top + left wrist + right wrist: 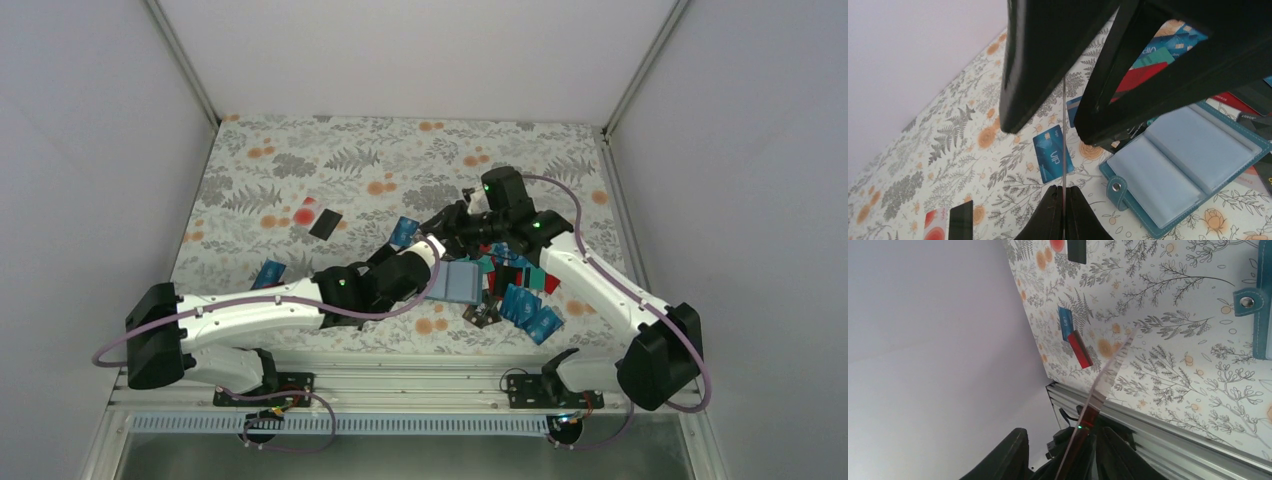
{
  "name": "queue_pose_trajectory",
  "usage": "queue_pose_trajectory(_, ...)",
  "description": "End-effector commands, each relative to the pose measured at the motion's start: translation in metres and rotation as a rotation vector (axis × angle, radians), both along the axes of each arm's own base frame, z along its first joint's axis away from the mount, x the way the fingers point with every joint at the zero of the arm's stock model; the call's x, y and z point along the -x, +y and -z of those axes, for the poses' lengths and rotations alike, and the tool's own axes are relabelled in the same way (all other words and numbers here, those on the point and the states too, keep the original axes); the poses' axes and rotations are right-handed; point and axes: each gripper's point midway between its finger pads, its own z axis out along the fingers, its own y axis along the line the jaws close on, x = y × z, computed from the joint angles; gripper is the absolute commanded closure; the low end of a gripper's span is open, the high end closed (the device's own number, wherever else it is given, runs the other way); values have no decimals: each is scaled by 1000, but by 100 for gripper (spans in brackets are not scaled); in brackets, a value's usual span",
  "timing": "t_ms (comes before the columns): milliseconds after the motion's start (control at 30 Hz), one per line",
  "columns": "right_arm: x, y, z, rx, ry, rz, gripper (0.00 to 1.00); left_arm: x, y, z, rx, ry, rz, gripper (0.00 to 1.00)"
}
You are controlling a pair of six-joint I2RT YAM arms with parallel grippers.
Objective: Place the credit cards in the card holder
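My left gripper point(1064, 187) is shut on a thin credit card point(1064, 125), held upright and seen edge-on, above the floral table left of the card holder. The right gripper point(1065, 437) is open, its fingers point(1038, 60) straddling that same card point(1105, 380); one finger stands clear of it, the other is close beside it. In the top view both grippers meet at mid-table, left point(437, 243) and right point(447, 222). The teal card holder point(460, 283) lies open and flat, pale blue sleeves up point(1193, 160). A pile of blue, teal, red and black cards point(520, 295) lies right of it.
Loose cards lie on the cloth: a blue VIP card point(1050, 152) near the holder, a red and black pair point(318, 217) at left, a blue one point(268, 272) near the front left. The metal front rail point(1148, 415) and white walls bound the table.
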Motion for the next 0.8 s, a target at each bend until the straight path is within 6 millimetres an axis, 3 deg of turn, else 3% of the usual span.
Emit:
queue_pose_trajectory(0,1,7,3,-1,9,-16,66,-5,-6,-16,14,-47,-16,98)
queue_pose_trajectory(267,-1,8,9,15,11,-20,95,5,-11,-13,-16,-59,-3,98)
queue_pose_trajectory(433,0,6,8,28,-2,-25,96,6,-14,-7,-49,-49,-5,97)
queue_pose_trajectory(500,0,5,9,33,-20,-32,96,7,-18,-5,-51,-33,4,85)
queue_pose_trajectory(633,-1,-2,21,63,-87,-79,96,16,-25,3,-12,26,53,43)
queue_pose_trajectory(700,-4,-10,29,80,-142,-108,96,21,-27,8,22,62,72,32)
queue_pose_trajectory(767,-8,-20,42,131,-200,-136,96,26,-28,15,73,119,94,28)
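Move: The red card in the left fingers has its middle about 3 cm to their right and 2 cm ahead, level with them. From the right hand that middle is about 3 cm to the left and 1 cm below, its free end already between the half-open fingers. The open card holder lies some 10 cm right of the left hand, 2 cm back and 18 cm below; a blue VIP card lies about 10 cm straight ahead of the left hand, at table height. The red card changes hands in the air: the right fingers sink about 1.5 cm around its free end and shut on it, while the left keeps its pinch and holds nearly still. Then the left fingers open wide, letting go, and the hand slides some 2.5 cm right, back and slightly down. The right keeps hold and sinks a little more. ##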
